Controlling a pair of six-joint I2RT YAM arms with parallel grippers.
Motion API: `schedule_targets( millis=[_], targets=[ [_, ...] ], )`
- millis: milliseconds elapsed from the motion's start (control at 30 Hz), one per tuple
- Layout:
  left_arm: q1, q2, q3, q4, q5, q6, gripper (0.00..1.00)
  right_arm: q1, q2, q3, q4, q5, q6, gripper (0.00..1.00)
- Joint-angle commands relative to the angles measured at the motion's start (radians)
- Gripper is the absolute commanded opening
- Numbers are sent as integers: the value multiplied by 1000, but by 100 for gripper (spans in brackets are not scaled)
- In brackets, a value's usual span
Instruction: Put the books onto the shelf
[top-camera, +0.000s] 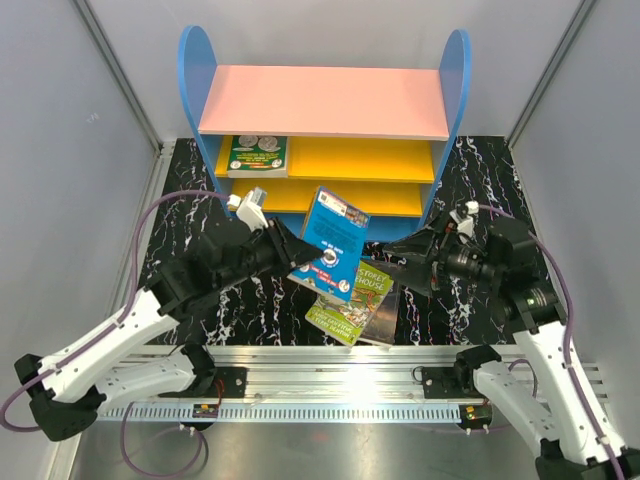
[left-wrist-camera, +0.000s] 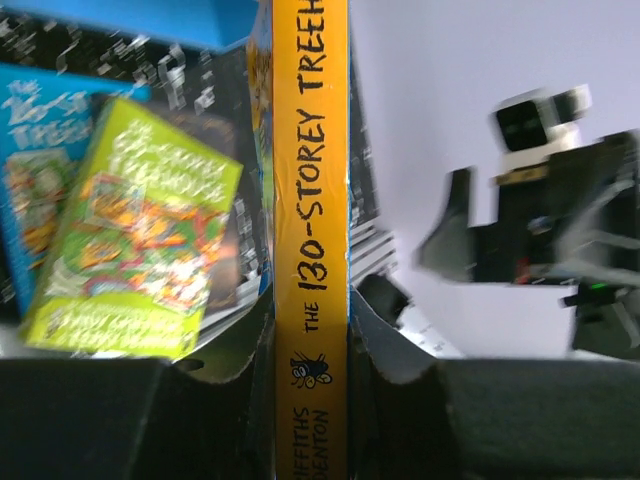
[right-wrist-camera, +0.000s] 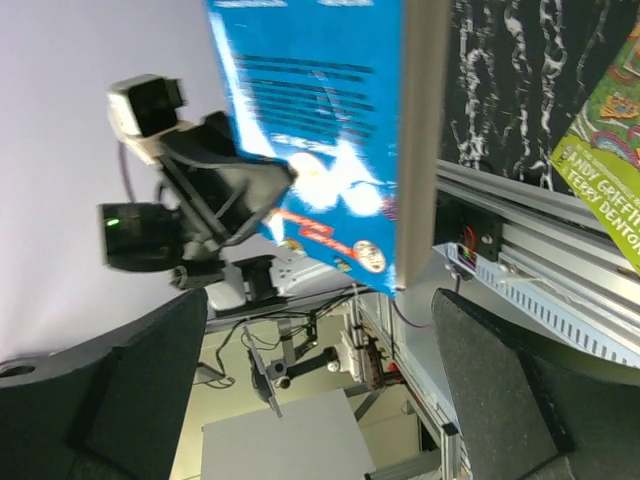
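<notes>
My left gripper (top-camera: 297, 252) is shut on a blue book (top-camera: 333, 240) with a yellow spine (left-wrist-camera: 311, 200), and holds it tilted above the table in front of the shelf (top-camera: 320, 100). In the left wrist view its fingers (left-wrist-camera: 240, 370) press both covers. My right gripper (top-camera: 392, 262) stands open just right of that book, whose corner (right-wrist-camera: 330, 150) hangs above the gap between the open fingers (right-wrist-camera: 500, 390) without touching them. A green book (top-camera: 258, 155) lies on the upper yellow board. A yellow-green book (top-camera: 352, 300) lies on a dark book (top-camera: 385, 318) on the table. Another blue book (left-wrist-camera: 35, 190) lies beside them.
The shelf's lower yellow board (top-camera: 370, 197) lies just behind the held book. The black marbled table (top-camera: 480, 180) reaches the grey side walls. An aluminium rail (top-camera: 330, 385) runs along the near edge between the two arm bases.
</notes>
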Motion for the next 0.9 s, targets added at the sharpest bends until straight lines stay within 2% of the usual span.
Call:
schedule_targets(
  millis=[0, 33, 133, 267, 400, 500, 667, 867],
  targets=[
    [5, 46, 134, 229, 28, -36, 0, 105, 92, 85, -73, 154, -107, 100],
    [5, 58, 145, 255, 37, -43, 0, 168, 117, 97, -72, 207, -131, 100],
    [5, 106, 194, 278, 58, -53, 0, 256, 180, 155, -52, 307, -176, 100],
    [8, 126, 221, 289, 68, -73, 0, 256, 199, 180, 23, 335, -180, 100],
    [26, 92, 161, 399, 77, -151, 0, 256, 228, 162, 77, 300, -150, 100],
    [43, 61, 101, 462, 78, -220, 0, 256, 197, 105, 188, 294, -80, 100],
    [63, 3, -22, 592, 65, -342, 0, 256, 176, -21, 593, 237, 109, 100],
    [69, -55, -86, 651, 34, -371, 0, 262, 169, -45, 707, 236, 191, 100]
  ],
)
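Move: The left hand holds the blue Treehouse book low on its spine, the book's middle some 3 cm ahead of that hand, 4 cm to its right and 2 cm above. From the right hand, empty and wide open, the book's middle lies about 11 cm to the left, 2 cm ahead and roughly level. Below on the table, from the right hand, lie the green book, 6 cm left and 5 cm ahead, and the grey book, 2 cm right and 2 cm ahead, both nearly 28 cm down. Keeping its pinch on the spine, the left hand lifts the blue book about 7 cm and a little forward, swings right and then partly back, and tips its fingers up by some 25 degrees, so that the free page edge is offered to the other hand. The right hand comes in to the left and forward, about 5 cm each way, dipping slightly before it rises and rolling its wrist a little, and brings its wide-open fingers around that page edge without closing them. ##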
